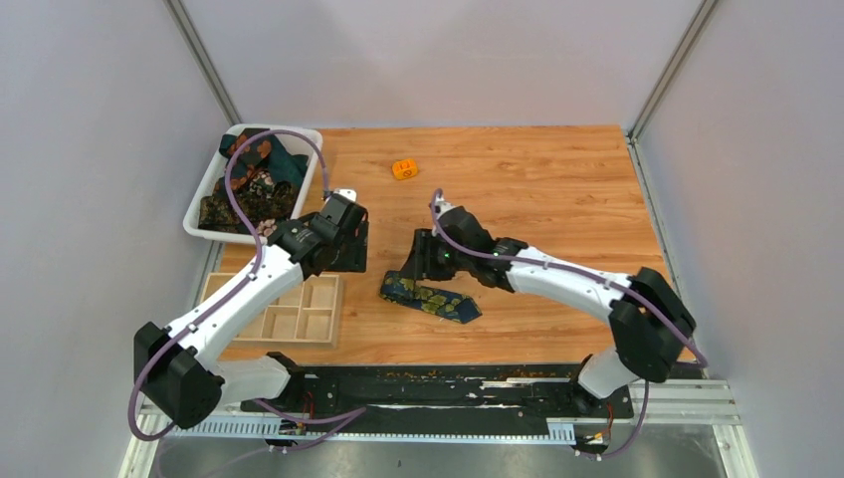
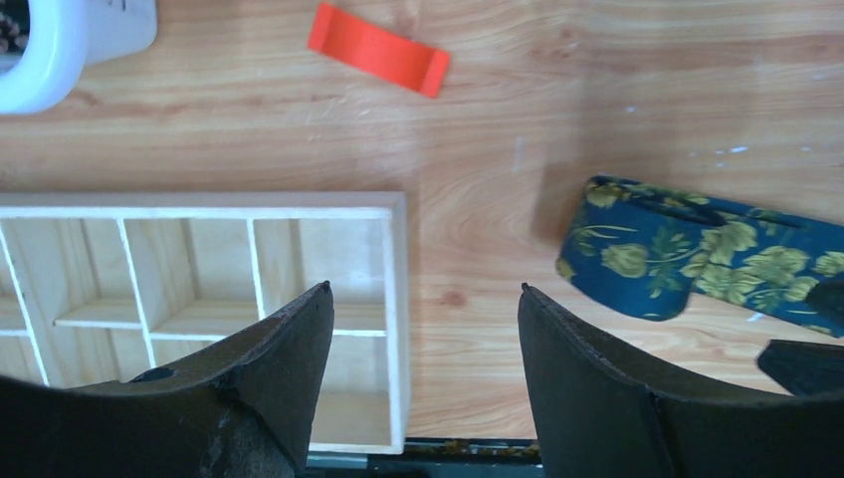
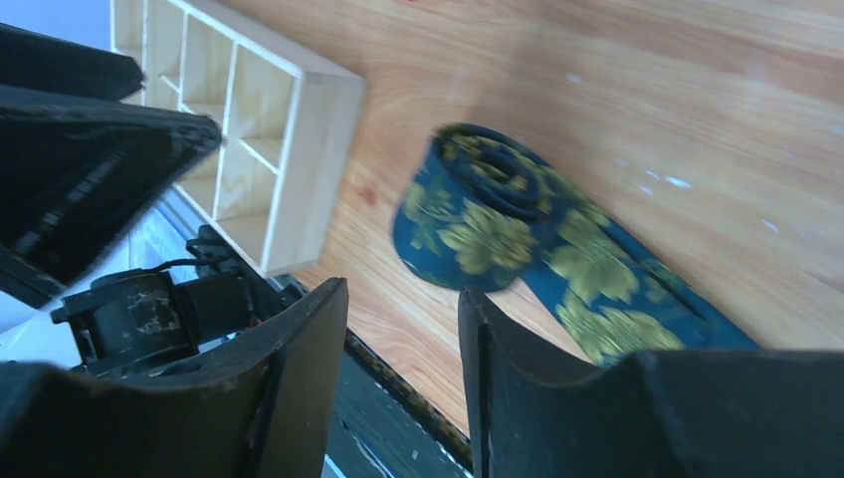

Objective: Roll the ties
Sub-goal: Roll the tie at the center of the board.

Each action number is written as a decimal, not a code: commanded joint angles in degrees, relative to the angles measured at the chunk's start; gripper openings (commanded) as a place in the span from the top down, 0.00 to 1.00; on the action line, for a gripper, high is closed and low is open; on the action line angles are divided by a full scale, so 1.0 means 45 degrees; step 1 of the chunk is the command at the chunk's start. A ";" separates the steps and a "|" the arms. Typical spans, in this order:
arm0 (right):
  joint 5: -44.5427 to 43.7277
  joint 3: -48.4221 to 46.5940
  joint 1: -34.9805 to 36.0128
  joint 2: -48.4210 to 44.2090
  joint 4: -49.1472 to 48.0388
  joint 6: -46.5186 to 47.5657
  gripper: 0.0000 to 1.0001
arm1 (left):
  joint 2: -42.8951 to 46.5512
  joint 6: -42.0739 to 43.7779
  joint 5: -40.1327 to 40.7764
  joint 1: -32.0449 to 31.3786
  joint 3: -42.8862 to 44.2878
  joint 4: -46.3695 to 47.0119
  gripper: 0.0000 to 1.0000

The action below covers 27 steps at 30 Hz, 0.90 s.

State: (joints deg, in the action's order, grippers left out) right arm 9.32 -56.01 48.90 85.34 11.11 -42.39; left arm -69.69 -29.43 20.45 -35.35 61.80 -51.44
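A navy tie with yellow-green flowers lies on the wooden table, its left end rolled into a loose coil and the rest trailing flat to the right. In the left wrist view the same tie lies to the right of the fingers. My right gripper hovers just over the coiled end; its jaws are partly open and closing. My left gripper hangs open over the right edge of the wooden tray, holding nothing. More ties are heaped in the white bin.
The white bin stands at the back left. A compartmented wooden tray sits by the left arm, close to the coil. An orange piece lies at mid back, and a flat red piece beyond the tray.
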 commanded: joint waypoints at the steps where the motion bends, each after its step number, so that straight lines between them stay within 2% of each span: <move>1: 0.0764 -0.1887 0.0633 0.1831 -0.0687 -0.0206 0.57 | 0.0582 0.0508 0.0054 0.0582 -0.0674 0.0025 0.25; 6: 0.1087 -0.3199 0.0886 0.3381 -0.0495 -0.0204 0.67 | 0.0892 0.0760 -0.0152 0.1138 -0.1116 0.0246 0.25; 10: 0.0195 -0.3543 0.0928 0.3692 0.0252 0.0215 0.70 | 0.0951 0.0918 -0.0309 0.1234 -0.1214 0.0352 0.25; 15: -0.0659 -0.2934 0.0880 0.3332 0.0623 0.0355 0.72 | 0.0789 0.1102 -0.0446 0.1235 -0.1185 0.0473 0.25; 22: -0.0838 -0.1820 0.0716 0.2969 0.0421 0.0291 0.73 | 0.0739 0.1206 -0.0901 0.1245 -0.1233 0.0829 0.25; 25: -0.0993 -0.1546 0.0655 0.2664 0.0403 0.0332 0.73 | 0.0751 0.1436 -0.1468 0.1235 -0.1265 0.1061 0.25; 27: -0.1002 -0.1355 0.0586 0.2469 0.0421 0.0372 0.74 | 0.0841 0.1586 -0.2039 0.1235 -0.1370 0.1370 0.22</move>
State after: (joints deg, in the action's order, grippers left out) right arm 7.46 -63.83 52.34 99.63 12.62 -41.91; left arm -66.92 -24.60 15.81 -30.11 56.12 -49.08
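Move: Close by the right hand, the rolled part of the tie lies about 3 cm to its left, 1 cm ahead and some 7 cm below. The tie's loose tail is about 7 cm to the right and 2 cm back of that hand; the red strip lies roughly 14 cm left and 7 cm ahead, both about 9 cm down. From the left hand, the roll is about 10 cm to the right, level fore and aft, some 10 cm below. Swinging left across the top of the roll for about 6.5 cm, the right hand then comes back some 3 cm to the right, sinking about 5 cm in all to bring its fingertips close to the roll. Its half-open fingers narrow to roughly a quarter open. The left hand, open, draws 3 cm left and 2 cm down, clear of the tie, then eases slightly back. ##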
